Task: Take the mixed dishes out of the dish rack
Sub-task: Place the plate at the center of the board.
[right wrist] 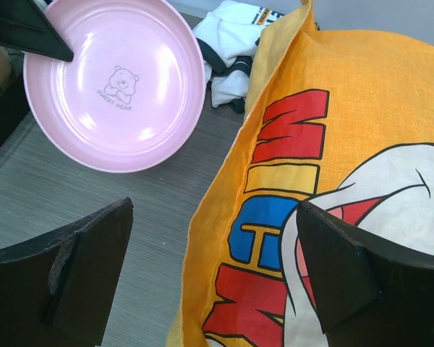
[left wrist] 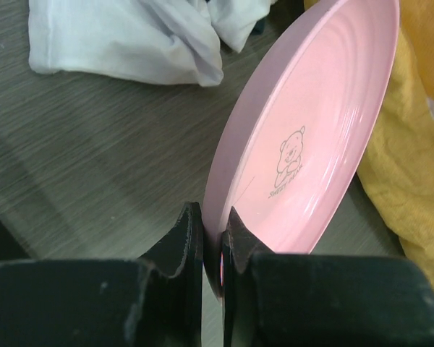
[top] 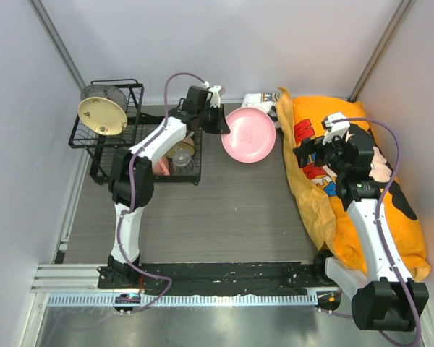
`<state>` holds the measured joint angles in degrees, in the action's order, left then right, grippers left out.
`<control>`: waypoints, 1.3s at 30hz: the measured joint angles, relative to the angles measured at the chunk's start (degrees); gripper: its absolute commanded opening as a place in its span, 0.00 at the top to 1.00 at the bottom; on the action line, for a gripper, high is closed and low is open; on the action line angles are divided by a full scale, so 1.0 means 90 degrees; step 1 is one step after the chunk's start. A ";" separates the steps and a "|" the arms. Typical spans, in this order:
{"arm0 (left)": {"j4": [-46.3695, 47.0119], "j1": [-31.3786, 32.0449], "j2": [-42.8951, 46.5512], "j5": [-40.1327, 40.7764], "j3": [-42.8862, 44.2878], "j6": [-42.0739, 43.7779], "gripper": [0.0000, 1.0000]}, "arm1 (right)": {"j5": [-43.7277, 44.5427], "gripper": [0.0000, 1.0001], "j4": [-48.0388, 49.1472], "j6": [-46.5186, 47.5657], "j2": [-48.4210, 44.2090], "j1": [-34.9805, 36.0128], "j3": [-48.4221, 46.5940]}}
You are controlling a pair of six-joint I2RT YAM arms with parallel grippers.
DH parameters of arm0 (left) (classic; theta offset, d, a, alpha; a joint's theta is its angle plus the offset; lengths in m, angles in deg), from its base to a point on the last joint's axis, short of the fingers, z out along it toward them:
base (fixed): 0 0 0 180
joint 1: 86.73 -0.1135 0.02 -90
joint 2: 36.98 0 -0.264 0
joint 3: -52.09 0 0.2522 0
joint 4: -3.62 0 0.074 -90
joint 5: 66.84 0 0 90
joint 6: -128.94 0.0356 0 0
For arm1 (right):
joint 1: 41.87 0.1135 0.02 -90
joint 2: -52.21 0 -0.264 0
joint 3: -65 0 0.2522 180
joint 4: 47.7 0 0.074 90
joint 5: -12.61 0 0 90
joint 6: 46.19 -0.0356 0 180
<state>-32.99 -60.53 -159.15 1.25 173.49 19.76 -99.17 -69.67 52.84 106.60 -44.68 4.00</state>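
Note:
My left gripper (top: 220, 123) is shut on the left rim of the large pink plate (top: 249, 135) and holds it tilted above the table, right of the dish rack (top: 134, 90). In the left wrist view the fingers (left wrist: 184, 238) pinch the plate's (left wrist: 311, 130) edge. The plate also shows in the right wrist view (right wrist: 116, 79). A tan shallow dish (top: 102, 115) stands on edge in the rack's upper basket, with a dark bowl (top: 114, 92) behind it. A clear glass cup (top: 182, 165) and a pink mug (top: 161, 168) sit in the lower tray. My right gripper (top: 311, 153) is open and empty over the yellow bag's edge (right wrist: 217, 267).
A large yellow printed bag (top: 362, 181) covers the right side of the table. A crumpled white cloth (top: 260, 101) lies at the back, just behind the plate. Grey walls close in the left, back and right sides.

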 measured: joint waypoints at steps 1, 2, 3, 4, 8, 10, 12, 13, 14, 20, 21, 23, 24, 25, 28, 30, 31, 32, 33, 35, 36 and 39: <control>0.0012 0.0000 -0.0131 -0.0015 0.0141 -0.0039 1.00 | 0.0000 0.00 -0.0002 0.0005 0.0012 -0.0007 0.0002; 0.0027 0.0000 -0.0250 -0.0032 0.0248 -0.0083 1.00 | 0.0000 0.00 -0.0002 0.0007 0.0015 -0.0015 0.0002; 0.0041 0.0000 -0.0359 -0.0046 0.0362 -0.0143 1.00 | 0.0000 0.00 -0.0002 0.0007 0.0015 -0.0024 0.0002; 0.0046 -0.0002 -0.0457 -0.0056 0.0461 -0.0175 1.00 | -0.0002 0.00 -0.0002 0.0010 0.0015 -0.0029 0.0002; 0.0114 0.0000 -0.0767 -0.0080 0.0639 -0.0289 1.00 | -0.0002 0.00 0.0000 0.0015 0.0015 -0.0036 0.0002; 0.0119 0.0000 -0.0877 -0.0092 0.0639 -0.0330 1.00 | -0.0002 0.00 0.0000 0.0027 0.0015 -0.0036 0.0002; 0.0119 0.0000 -0.0945 -0.0092 0.0631 -0.0342 1.00 | -0.0002 0.01 0.0000 0.0034 0.0015 -0.0036 0.0002; 0.0119 0.0000 -0.0959 -0.0095 0.0617 -0.0350 1.00 | -0.0005 0.00 -0.0002 0.0036 0.0015 -0.0039 0.0002; 0.0119 0.0000 -0.0959 -0.0100 0.0583 -0.0357 1.00 | -0.0005 0.00 0.0000 0.0041 0.0015 -0.0041 0.0002; 0.0204 0.0012 -0.0959 -0.0168 0.0338 -0.0379 1.00 | -0.0022 0.00 -0.0002 0.0080 0.0017 -0.0049 0.0002; 0.0209 0.0022 -0.0959 -0.0168 0.0282 -0.0379 1.00 | -0.0029 0.00 -0.0002 0.0080 0.0017 -0.0049 0.0002; 0.0226 0.0046 -0.0959 -0.0168 0.0124 -0.0374 1.00 | -0.0041 0.00 -0.0002 0.0087 0.0017 -0.0049 0.0002; 0.0226 0.0053 -0.0959 -0.0168 0.0046 -0.0374 1.00 | -0.0046 0.00 -0.0002 0.0092 0.0017 -0.0049 0.0002; 0.0226 0.0068 -0.0959 -0.0168 -0.0024 -0.0374 1.00 | -0.0049 0.00 -0.0002 0.0102 0.0017 -0.0049 0.0002; 0.0231 0.0109 -0.0959 -0.0175 -0.0189 -0.0374 1.00 | -0.0049 0.00 -0.0002 0.0107 0.0017 -0.0049 0.0002; 0.0255 0.0131 -0.0959 -0.0211 -0.0238 -0.0384 1.00 | -0.0049 0.00 -0.0002 0.0112 0.0017 -0.0049 0.0002; 0.0277 0.0141 -0.0959 -0.0231 -0.0243 -0.0381 1.00 | -0.0049 0.00 -0.0002 0.0121 0.0017 -0.0049 0.0002; 0.0301 0.0151 -0.0959 -0.0238 -0.0245 -0.0381 1.00 | -0.0049 0.00 -0.0002 0.0129 0.0019 -0.0049 0.0002; 0.0325 0.0160 -0.0959 -0.0240 -0.0250 -0.0384 1.00 | -0.0049 0.00 -0.0002 0.0134 0.0027 -0.0049 0.0002; 0.0367 0.0172 -0.0959 -0.0250 -0.0279 -0.0401 1.00 | -0.0049 0.00 -0.0007 0.0148 0.0044 -0.0049 0.0002; 0.0381 0.0175 -0.0959 -0.0262 -0.0304 -0.0427 1.00 | -0.0049 0.00 -0.0010 0.0151 0.0046 -0.0049 0.0002; 0.0469 0.0177 -0.0959 -0.0345 -0.0447 -0.0525 1.00 | -0.0049 0.00 -0.0005 0.0155 0.0046 -0.0049 0.0002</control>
<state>-28.78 -58.94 -167.78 -1.86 169.46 15.04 -99.61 -69.72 54.24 107.01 -45.12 4.02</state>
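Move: The plate, already pinched by its left rim, is bound for bare board about 10 cm right of the left hand, 3 cm back and 14 cm below. The white cloth lies 16 cm farther out than that spot; the dish rack's right rim is about 9 cm left of the hand and level with it, the glass some 15 cm left and 5 cm back. From the right hand the spot is roughly 11 cm ahead, 15 cm left, 23 cm down. The pink plate is lowered about 9 to 10 cm towards the open board by the left hand, which keeps its pinch on the rim throughout. It first eases a couple of centimetres forward and slightly right, then sinks while drawing back some 4 cm, the fingers tipping about 10 degrees farther downward. ##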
